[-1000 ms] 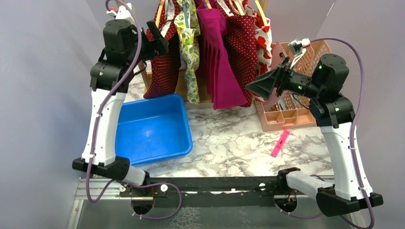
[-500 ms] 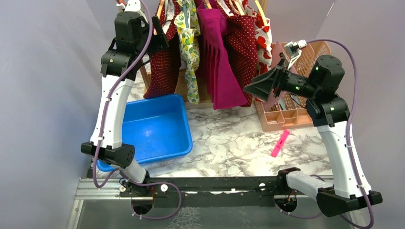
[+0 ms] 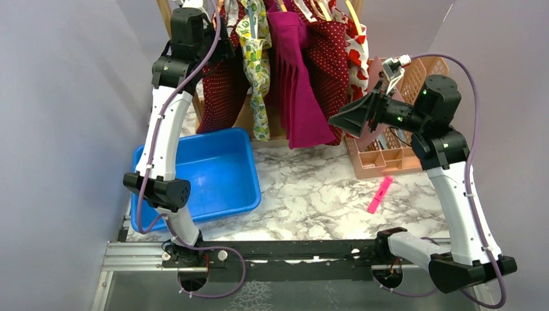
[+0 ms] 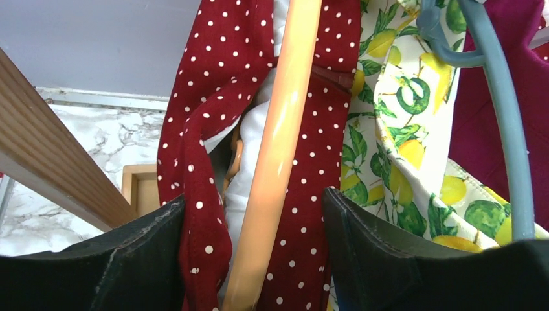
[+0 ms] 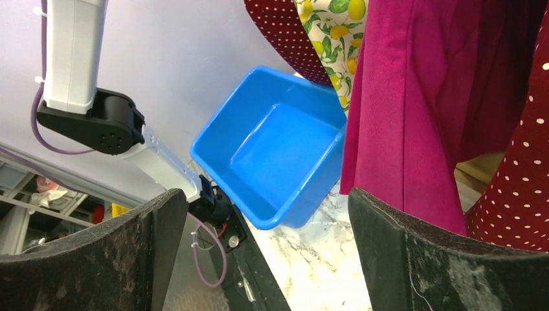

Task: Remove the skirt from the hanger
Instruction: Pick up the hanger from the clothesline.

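The skirt [image 3: 220, 97] is dark red with white dots and hangs at the left end of the rack on an orange hanger [image 4: 278, 149]. My left gripper [image 3: 217, 46] is raised to the skirt's top. In the left wrist view its jaws [image 4: 252, 259] stand on either side of the hanger bar, and both pads are closing on the dotted fabric [image 4: 194, 168] bunched round it. My right gripper [image 3: 344, 118] hovers wide open in front of the hanging clothes, right of the magenta one; nothing lies between its fingers [image 5: 265, 259].
A lemon-print garment [image 3: 256, 65], a magenta one [image 3: 299, 91] and another red dotted one [image 3: 331, 65] hang to the skirt's right. A blue bin [image 3: 207, 172] sits below the skirt. A peach basket [image 3: 401, 146] and a pink marker [image 3: 380, 194] are at the right. A wooden rack beam [image 4: 58, 175] runs beside the left gripper.
The left arm has dipped slightly and moved in toward the rack top, and its jaws have narrowed around the skirt and hanger. The right gripper has edged slightly left, still wide open.
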Available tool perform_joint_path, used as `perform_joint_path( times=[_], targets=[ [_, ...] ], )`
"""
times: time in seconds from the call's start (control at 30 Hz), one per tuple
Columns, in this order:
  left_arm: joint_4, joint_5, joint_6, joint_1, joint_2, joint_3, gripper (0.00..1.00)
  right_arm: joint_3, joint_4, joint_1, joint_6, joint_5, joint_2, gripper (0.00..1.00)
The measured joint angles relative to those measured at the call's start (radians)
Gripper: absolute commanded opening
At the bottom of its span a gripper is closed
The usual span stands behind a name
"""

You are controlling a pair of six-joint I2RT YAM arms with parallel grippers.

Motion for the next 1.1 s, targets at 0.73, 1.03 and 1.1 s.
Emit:
perform_joint_path(
  times=[0.73,1.03,1.1],
  targets=[
    [0.036,-0.053,0.029,0.0,-0.031,-0.012,0.13,-0.01,0.005,0.011,0.007,0.0,0.002,0.99],
    [0.068,-0.072,0.028,0.0,-0.096,-0.01,0.0,-0.01,0.004,0.02,0.008,0.0,-0.003,0.99],
    [0.074,-0.076,0.027,0.0,-0.098,-0.008,0.0,-0.01,0.004,0.02,0.008,0.0,-0.005,0.99]
  ],
)
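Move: Between the left hand's open fingers already runs the near arm of the red dotted skirt's orange hanger, about 1 cm ahead of the hand point and level with it. The lemon skirt's blue hanger is roughly 7 cm to the right and 2 cm ahead; the wooden post is some 9 cm left and 5 cm ahead. From the idle right hand the gripped stretch of hanger is about 20 cm ahead and 26 cm left, near its own height. Closing on the orange hanger's near arm, the left fingers take hold of it with skirt cloth bunched beside it. The hand hardly shifts while they shut, then lifts about 6 cm and draws back some 3 cm, edging left away from the lemon skirt, its fingertips tipping up about 10 degrees. ##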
